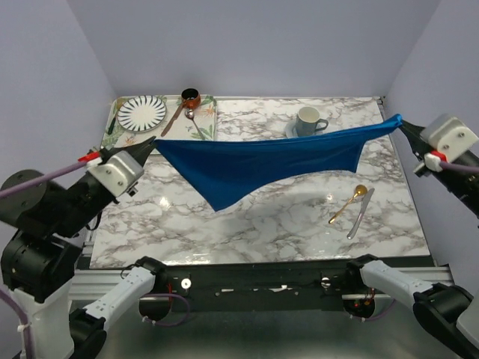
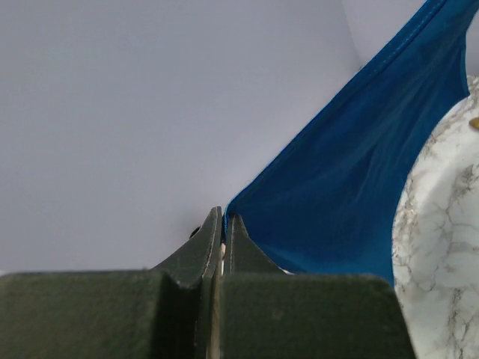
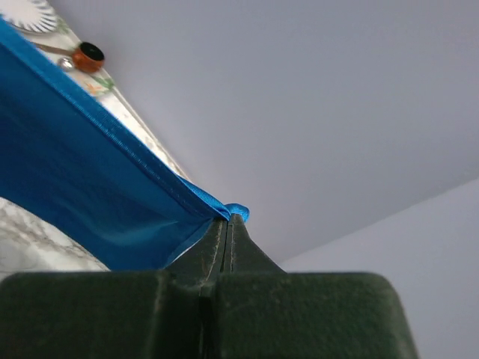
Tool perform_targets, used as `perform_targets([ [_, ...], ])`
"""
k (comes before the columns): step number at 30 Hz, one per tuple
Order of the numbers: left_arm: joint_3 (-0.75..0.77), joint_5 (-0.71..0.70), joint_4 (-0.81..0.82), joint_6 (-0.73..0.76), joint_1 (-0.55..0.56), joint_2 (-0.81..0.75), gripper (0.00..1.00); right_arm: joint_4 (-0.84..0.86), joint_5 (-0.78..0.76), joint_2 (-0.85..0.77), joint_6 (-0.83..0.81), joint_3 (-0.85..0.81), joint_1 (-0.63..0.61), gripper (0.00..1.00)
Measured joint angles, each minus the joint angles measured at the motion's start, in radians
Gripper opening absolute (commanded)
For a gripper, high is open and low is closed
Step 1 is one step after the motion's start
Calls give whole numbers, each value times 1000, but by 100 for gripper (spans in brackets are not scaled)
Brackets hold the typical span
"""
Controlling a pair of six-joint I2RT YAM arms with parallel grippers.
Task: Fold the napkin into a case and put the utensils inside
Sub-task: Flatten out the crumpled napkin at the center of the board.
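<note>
The blue napkin (image 1: 254, 161) hangs stretched in the air above the marble table, sagging to a point left of the middle. My left gripper (image 1: 152, 142) is shut on its left corner, and my right gripper (image 1: 402, 122) is shut on its right corner. In the left wrist view the napkin (image 2: 352, 172) runs up and to the right from my left gripper (image 2: 223, 215). The right wrist view has the napkin (image 3: 82, 172) running off to the left from my right gripper (image 3: 228, 221). A gold spoon (image 1: 350, 202) and a silver utensil (image 1: 360, 213) lie side by side on the table at the right.
A floral tray (image 1: 209, 127) at the back left holds a striped saucer (image 1: 141, 112), a small brown cup (image 1: 191, 97) and a silver spoon (image 1: 174, 118). A grey mug (image 1: 308, 120) on a saucer stands at the back centre. Pale walls close in on three sides.
</note>
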State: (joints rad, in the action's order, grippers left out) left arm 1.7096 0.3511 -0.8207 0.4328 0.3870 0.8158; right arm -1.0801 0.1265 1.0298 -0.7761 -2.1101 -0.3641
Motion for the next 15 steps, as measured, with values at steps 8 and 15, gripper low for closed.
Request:
perform_targets([
  [8, 71, 29, -27, -42, -8, -35, 0, -188, 187, -39, 28, -114, 0, 1],
  [15, -43, -50, -26, -97, -9, 13, 0, -211, 182, -34, 63, 71, 0, 1],
])
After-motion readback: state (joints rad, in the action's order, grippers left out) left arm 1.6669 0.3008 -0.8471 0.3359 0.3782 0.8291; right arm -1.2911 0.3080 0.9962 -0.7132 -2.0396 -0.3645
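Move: I hold the napkin stretched by two corners high over the board. The board's centre, where it is to lie, is about 10 cm ahead, 19 cm right and 46 cm below my left hand, and roughly 7 cm ahead, 24 cm left and 50 cm below my right. From the right hand, the mug stands some 24 cm ahead and 8 cm left, the gold spoon is level ahead and about 4 cm right, all near table height. I flick the napkin open without loosening either pinch. Both hands finish a quick pull back towards the bases, my right by about 6 cm, my left by 3 cm while rising slightly. Then they swing forward and sink towards the board, the right dropping some 7 cm and easing a little left; both sets of fingertips tip down, and the right hand turns about 10 degrees counter-clockwise. ##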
